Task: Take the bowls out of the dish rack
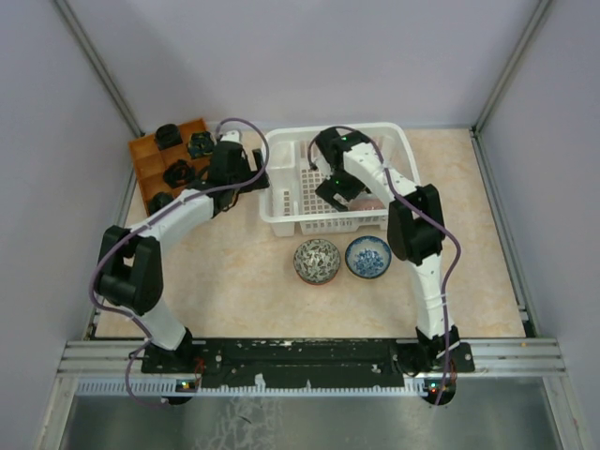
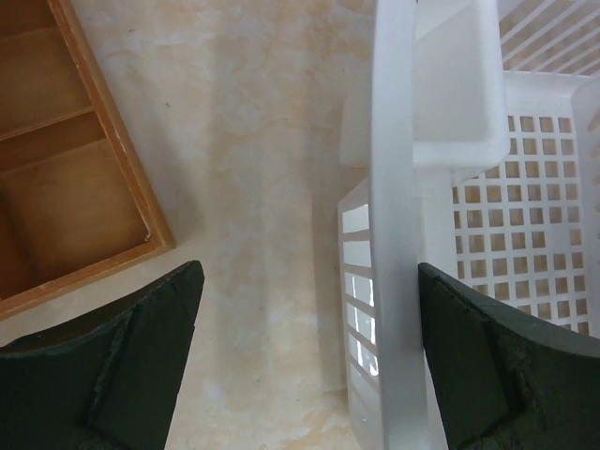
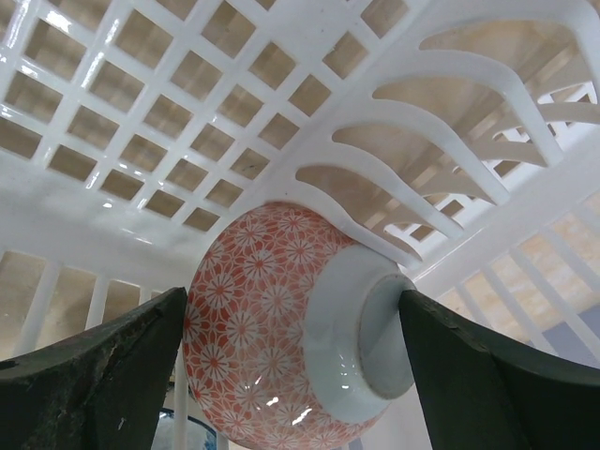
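Note:
An orange-red bowl with a white flower pattern (image 3: pixel 253 309) stands on edge in the white dish rack (image 3: pixel 187 94), leaning against a curved divider, its white foot turned right. My right gripper (image 3: pixel 291 347) is open and straddles this bowl, one finger beside the rim and the other at the foot. From above, the right gripper (image 1: pixel 342 192) reaches down inside the rack (image 1: pixel 291 202). A dark patterned bowl (image 1: pixel 317 261) and a blue-speckled bowl (image 1: pixel 368 257) sit on the table in front of the rack. My left gripper (image 2: pixel 309 356) is open astride the rack's left wall (image 2: pixel 394 234).
An orange-brown compartment tray (image 1: pixel 141 155) with small dark items stands at the back left, its corner (image 2: pixel 56 169) close to my left gripper. Grey walls enclose the table on three sides.

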`<state>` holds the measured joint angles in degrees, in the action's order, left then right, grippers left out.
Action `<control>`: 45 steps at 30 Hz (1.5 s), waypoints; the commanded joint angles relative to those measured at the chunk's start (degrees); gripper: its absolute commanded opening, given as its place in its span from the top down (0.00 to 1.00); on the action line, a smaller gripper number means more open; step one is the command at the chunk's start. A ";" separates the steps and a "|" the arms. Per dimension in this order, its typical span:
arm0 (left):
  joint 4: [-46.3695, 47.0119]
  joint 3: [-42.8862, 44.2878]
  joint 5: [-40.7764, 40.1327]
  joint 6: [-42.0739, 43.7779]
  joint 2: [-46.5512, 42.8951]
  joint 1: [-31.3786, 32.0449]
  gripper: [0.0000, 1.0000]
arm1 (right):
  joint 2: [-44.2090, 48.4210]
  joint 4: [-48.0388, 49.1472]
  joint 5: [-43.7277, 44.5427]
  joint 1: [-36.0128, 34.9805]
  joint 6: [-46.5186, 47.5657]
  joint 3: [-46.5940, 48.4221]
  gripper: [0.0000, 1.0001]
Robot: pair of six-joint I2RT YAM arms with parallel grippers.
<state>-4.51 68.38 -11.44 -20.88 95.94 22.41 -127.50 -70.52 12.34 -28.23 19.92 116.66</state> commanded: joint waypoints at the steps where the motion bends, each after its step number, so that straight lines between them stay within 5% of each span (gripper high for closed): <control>1: -1.68 2.34 -3.40 0.27 1.01 0.28 0.05 | 0.50 -2.93 3.83 1.51 3.69 -0.47 0.09; 14: -3.44 5.64 -4.37 0.12 4.42 0.28 0.30 | 1.98 -0.27 6.46 1.60 3.21 -1.20 0.33; 30: -3.30 7.04 -4.18 -0.87 5.75 0.27 0.99 | 5.20 3.75 9.78 1.60 2.50 -3.20 0.54; 45: -3.76 7.95 -4.11 -1.30 6.71 0.31 1.00 | 8.89 6.77 7.40 1.69 2.21 -2.57 0.56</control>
<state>-5.28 75.31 -12.45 -25.23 101.56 24.51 -123.90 -64.58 15.99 -28.32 18.90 112.90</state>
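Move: The dish rack's left rim runs between the left hand's open fingers, about 3 cm to its right at pad height, with the wooden box some 16 cm to that hand's left, level fore and aft. The pink bowl lies on its side between the right hand's open fingers, about 1 cm back, 1 cm right and 2 cm below. On the table, the blue bowl is roughly 13 cm back and 3 cm right of this hand, and the black-and-white bowl 15 cm back and 8 cm left. Left hand moves 3 cm right and slightly forward, pinching the rack's rim; right hand grips pink bowl, rising. ##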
